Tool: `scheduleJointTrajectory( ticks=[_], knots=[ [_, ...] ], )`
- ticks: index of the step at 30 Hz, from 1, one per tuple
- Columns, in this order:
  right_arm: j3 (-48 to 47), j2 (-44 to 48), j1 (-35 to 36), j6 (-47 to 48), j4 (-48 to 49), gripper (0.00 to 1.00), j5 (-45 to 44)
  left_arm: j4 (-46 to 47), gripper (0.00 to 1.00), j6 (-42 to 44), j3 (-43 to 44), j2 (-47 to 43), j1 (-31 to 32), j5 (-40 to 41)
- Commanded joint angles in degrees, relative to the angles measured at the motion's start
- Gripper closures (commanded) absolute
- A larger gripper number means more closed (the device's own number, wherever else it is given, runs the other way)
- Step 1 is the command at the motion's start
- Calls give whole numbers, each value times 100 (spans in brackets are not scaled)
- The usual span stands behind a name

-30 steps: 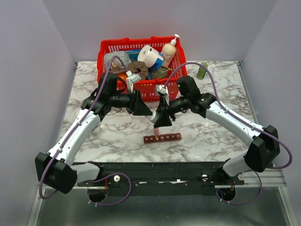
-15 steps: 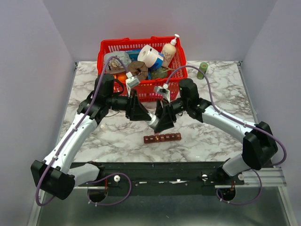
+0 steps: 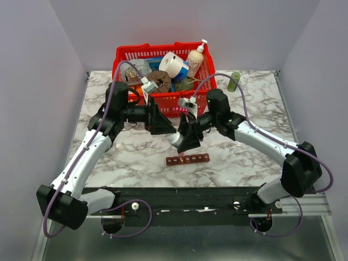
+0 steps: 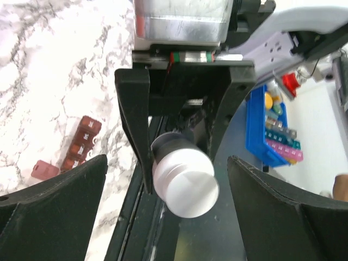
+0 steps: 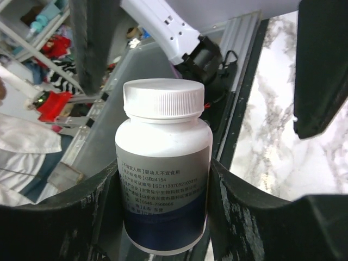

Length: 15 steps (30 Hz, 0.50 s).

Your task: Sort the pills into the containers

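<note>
My right gripper [image 3: 187, 138] [image 5: 163, 166] is shut on a white pill bottle [image 5: 163, 185] with a blue-banded label, held above the table's middle. Its white screw cap [image 5: 163, 100] [image 4: 185, 182] is on and points toward my left gripper [image 3: 162, 125] [image 4: 167, 160]. The left gripper is open wide, one finger on each side of the cap and not touching it. The containers [image 3: 187, 159] [image 4: 81, 141], a dark red-brown strip of small compartments, lie on the marble just in front of both grippers. A small yellow pill shows in the strip.
A red mesh basket [image 3: 117, 60] full of household items stands at the back, right behind both grippers. A small green bottle [image 3: 234, 81] stands at the back right. The table's black front rail runs below the strip.
My left gripper has opened off the bottle cap and risen a little. The right gripper keeps its hold on the bottle, after shifting slightly early on.
</note>
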State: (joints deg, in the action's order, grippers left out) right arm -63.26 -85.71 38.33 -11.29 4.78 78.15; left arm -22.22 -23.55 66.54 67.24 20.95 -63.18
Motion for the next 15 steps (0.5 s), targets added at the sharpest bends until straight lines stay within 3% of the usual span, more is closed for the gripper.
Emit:
scheduleJointTrajectory(
  ticks=[1, 5, 10, 15],
  knots=[
    [-580, 151, 43, 1275, -1249, 92, -589, 938, 1, -1045, -44, -396, -135, 183],
    [-853, 265, 35, 2418, -2032, 92, -1301, 685, 1, -1318, -185, -633, -310, 918],
    [-1126, 590, 78, 3509, -2850, 92, -2847, 236, 1, -1949, -431, -730, -364, 2132],
    [-1240, 749, 236, 4187, -3087, 92, -3858, 709, 1, -2706, -818, -774, -329, 2547]
  ],
)
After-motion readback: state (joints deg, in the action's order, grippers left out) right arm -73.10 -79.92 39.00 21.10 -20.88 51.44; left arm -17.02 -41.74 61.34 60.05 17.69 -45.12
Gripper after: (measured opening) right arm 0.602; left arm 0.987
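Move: The right hand holds the white pill bottle, with its cap about 4 cm to that hand's left and 2 cm back. From the left hand's wide-open fingers, the cap lies roughly 3 cm back, 2 cm right and 3 cm below. Down on the table, the brown pill box is some 6 cm right, 2 cm back and 28 cm below the left hand; the small brown square lies about 3 cm right and 1 cm ahead of it, equally low. The right hand keeps its grip on the bottle while carrying it about 6 cm forward, rolling over some 30 degrees and swinging clockwise. Beside the cap, the left hand stays wide open, rises about 3 cm and sinks back, then works forward 4 cm and a little left as it turns some 25 degrees counter-clockwise. ##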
